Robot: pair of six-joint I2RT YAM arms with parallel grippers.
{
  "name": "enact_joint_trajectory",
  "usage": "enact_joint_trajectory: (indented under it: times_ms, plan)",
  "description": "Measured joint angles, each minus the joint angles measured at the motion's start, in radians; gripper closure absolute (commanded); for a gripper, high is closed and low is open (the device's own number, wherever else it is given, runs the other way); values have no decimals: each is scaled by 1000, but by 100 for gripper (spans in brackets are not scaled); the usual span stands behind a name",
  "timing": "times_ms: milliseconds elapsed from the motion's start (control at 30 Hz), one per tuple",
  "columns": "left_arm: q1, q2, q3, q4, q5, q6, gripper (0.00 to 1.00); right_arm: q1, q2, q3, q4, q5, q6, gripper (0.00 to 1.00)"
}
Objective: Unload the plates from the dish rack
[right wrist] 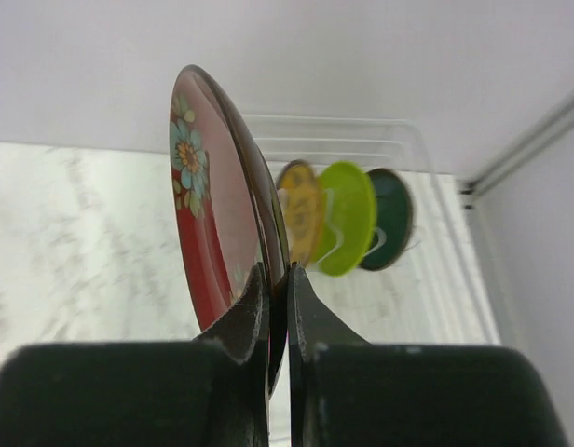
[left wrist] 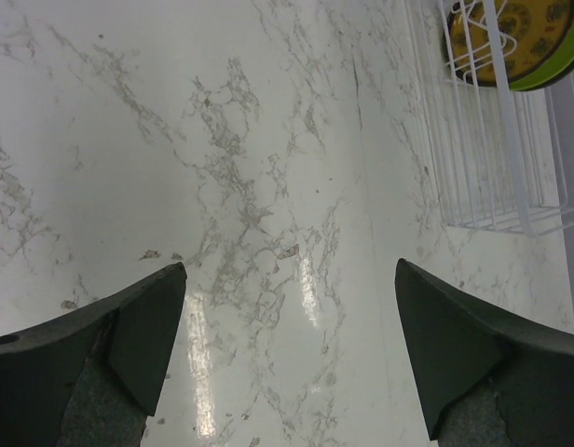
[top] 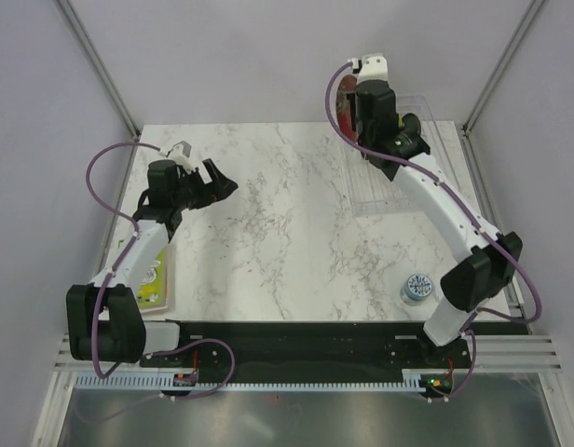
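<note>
My right gripper [right wrist: 280, 279] is shut on the rim of the dark red floral plate [right wrist: 208, 214], which it holds upright on edge above the back left end of the clear dish rack [right wrist: 436, 279]. To its right the yellow plate [right wrist: 301, 209], the lime green plate [right wrist: 350, 216] and the dark teal plate [right wrist: 391, 219] stand in the rack's slots. From above, the red plate [top: 343, 107] shows beside the right gripper [top: 350, 119] at the rack [top: 380, 191]. My left gripper [top: 222, 182] hovers open over bare marble, left of centre. Its wrist view has the yellow plate [left wrist: 529, 37] in the rack [left wrist: 492, 168] at top right, and the gripper [left wrist: 289, 264] holds nothing.
A small blue-and-white cup [top: 416, 287] stands near the right arm's base. A flat green-yellow item [top: 157, 279] lies along the table's left edge under the left arm. Metal frame posts [top: 492, 74] rise at the back corners, with the wall close behind the rack.
</note>
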Motion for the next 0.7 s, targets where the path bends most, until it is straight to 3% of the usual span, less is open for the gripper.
enact_joint_trajectory:
  times_ms: [167,367,500,700]
  plan:
    - [117,-3,-109,79,72,-64,0,3,-153,-184,-11,-307,201,97]
    - [204,-4,-258,216,181,-161,1,16,-167,-469,95,-607,425,100]
    - [203,-6,-323,340,258,-225,1,47,-159,-610,146,-722,535,100]
    - [203,-6,-374,493,338,-300,3,110,-129,-661,302,-824,652,100]
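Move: The right hand already pinches the red plate, raised clear of the dish rack; the open left gripper lies about 40 cm to its left, 11 cm back and 17 cm lower. The ochre plate stands in the rack some 14 cm ahead of the right hand, 5 cm to its right and 25 cm below. From the left hand, the red plate's middle is about 19 cm ahead, 40 cm right and 17 cm up. Right hand swings its red plate left, down and back, about 18 cm sideways, towards the sinking left gripper. ##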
